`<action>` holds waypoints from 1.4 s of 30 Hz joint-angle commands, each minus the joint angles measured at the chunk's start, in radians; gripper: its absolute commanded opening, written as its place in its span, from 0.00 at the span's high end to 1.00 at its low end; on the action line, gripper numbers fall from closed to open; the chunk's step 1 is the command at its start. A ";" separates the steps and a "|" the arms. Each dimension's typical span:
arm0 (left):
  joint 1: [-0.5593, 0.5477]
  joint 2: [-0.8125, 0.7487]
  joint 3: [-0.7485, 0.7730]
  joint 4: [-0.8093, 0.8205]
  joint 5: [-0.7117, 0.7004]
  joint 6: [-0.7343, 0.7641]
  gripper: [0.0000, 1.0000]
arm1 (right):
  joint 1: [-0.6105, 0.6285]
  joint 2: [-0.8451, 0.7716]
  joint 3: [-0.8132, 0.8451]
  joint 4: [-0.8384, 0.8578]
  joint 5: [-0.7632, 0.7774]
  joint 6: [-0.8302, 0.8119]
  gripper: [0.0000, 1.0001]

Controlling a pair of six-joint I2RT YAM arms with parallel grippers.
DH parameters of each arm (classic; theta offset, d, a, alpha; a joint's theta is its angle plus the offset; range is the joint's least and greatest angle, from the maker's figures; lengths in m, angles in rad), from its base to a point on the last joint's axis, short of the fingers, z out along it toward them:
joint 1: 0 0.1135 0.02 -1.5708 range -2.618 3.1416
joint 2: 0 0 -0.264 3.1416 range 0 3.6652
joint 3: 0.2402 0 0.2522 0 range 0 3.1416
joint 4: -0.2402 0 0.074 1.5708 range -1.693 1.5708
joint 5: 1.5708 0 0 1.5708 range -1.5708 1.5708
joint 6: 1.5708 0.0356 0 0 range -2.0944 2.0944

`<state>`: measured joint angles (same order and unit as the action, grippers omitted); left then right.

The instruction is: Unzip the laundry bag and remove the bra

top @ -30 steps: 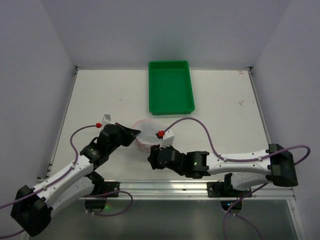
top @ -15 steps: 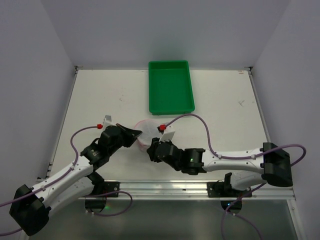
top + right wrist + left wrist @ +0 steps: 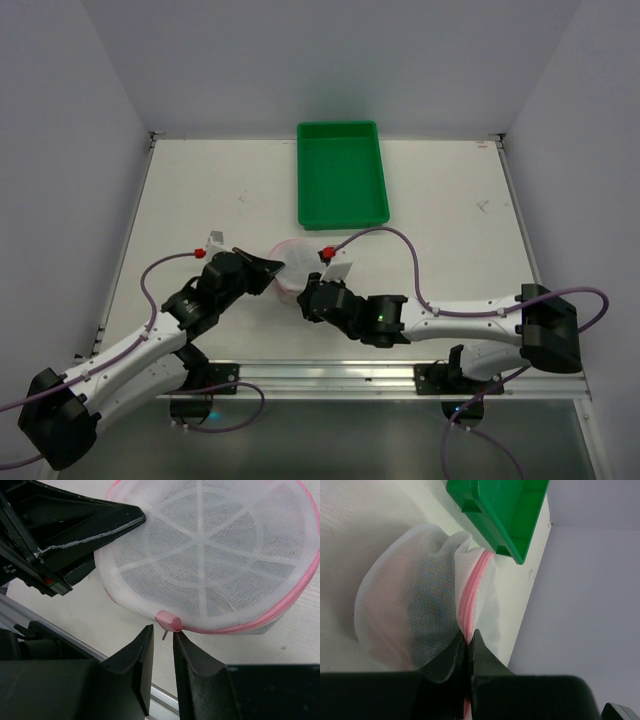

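The laundry bag (image 3: 291,260), a small white mesh drum with pink zipper trim, lies on the table between the two grippers. My left gripper (image 3: 468,635) is shut on the bag's pink zipper seam (image 3: 471,587) at its left side. My right gripper (image 3: 163,630) is at the bag's near edge, open by a narrow gap. The pink zipper pull (image 3: 168,621) hangs just at its fingertips, with its thin tab in the gap. In the top view the right gripper (image 3: 304,292) touches the bag's front. The bra is hidden; only a dim darker shape shows through the mesh (image 3: 422,612).
A green tray (image 3: 343,224) stands behind the bag toward the table's far edge, and its corner (image 3: 512,550) shows close to the bag in the left wrist view. The metal rail of the near table edge (image 3: 165,695) runs nearer the robot than the right fingers.
The right gripper has moved forward to the bag's near edge and its jaws have narrowed round the zipper pull. The left gripper has kept its grip on the seam.
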<state>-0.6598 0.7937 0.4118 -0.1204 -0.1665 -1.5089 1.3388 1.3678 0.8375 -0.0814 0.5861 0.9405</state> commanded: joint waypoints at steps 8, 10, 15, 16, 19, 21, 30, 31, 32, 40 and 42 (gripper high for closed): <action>-0.014 -0.019 0.001 0.057 -0.053 -0.020 1.00 | -0.018 0.005 0.022 0.029 0.052 0.021 0.91; -0.014 -0.027 -0.004 0.057 -0.056 -0.020 1.00 | -0.024 0.001 0.014 0.029 0.050 0.024 0.93; -0.014 -0.031 -0.004 0.053 -0.064 -0.016 1.00 | -0.029 -0.009 0.008 0.031 0.035 0.021 1.00; -0.014 -0.034 -0.002 0.050 -0.067 -0.016 1.00 | -0.029 -0.012 0.005 0.031 0.034 0.018 1.00; -0.012 -0.047 0.010 0.028 -0.086 0.018 1.00 | -0.030 -0.051 -0.027 0.031 0.032 -0.003 1.00; -0.012 -0.062 0.024 -0.004 -0.103 0.054 1.00 | -0.035 -0.085 -0.057 0.028 0.018 -0.020 1.00; 0.046 -0.056 0.038 -0.004 -0.039 0.310 1.00 | -0.154 -0.314 -0.205 -0.058 -0.120 -0.195 1.00; 0.058 -0.048 0.038 0.014 -0.003 0.343 1.00 | -0.165 -0.329 -0.221 -0.067 -0.130 -0.200 1.00; 0.065 -0.039 0.039 0.031 0.016 0.375 1.00 | -0.176 -0.360 -0.227 -0.066 -0.184 -0.207 1.00; 0.132 0.211 0.227 0.145 0.292 0.714 1.00 | -0.191 -0.316 -0.101 -0.161 -0.313 -0.334 1.00; 0.134 0.293 0.272 0.146 0.330 0.734 0.89 | -0.190 -0.296 -0.094 -0.114 -0.392 -0.315 1.00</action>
<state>-0.5468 1.0122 0.5858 -0.0601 0.0761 -0.9337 1.1507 1.0538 0.6930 -0.1871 0.3035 0.6655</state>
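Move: The laundry bag's zip pull lies between the right hand's open fingertips, about 1 cm ahead and 1 cm left, level with them. The bag's middle is some 6 cm ahead of that hand, 1 cm left and 4 cm below; the green bin is about 26 cm ahead, 9 cm right and 8 cm below. From the left hand, already gripping the zip band, the zip pull is roughly 5 cm right and 5 cm back. Right fingers pinch the zip pull, drawing it about 7 cm right; left keeps gripping, turning some 30 degrees. ##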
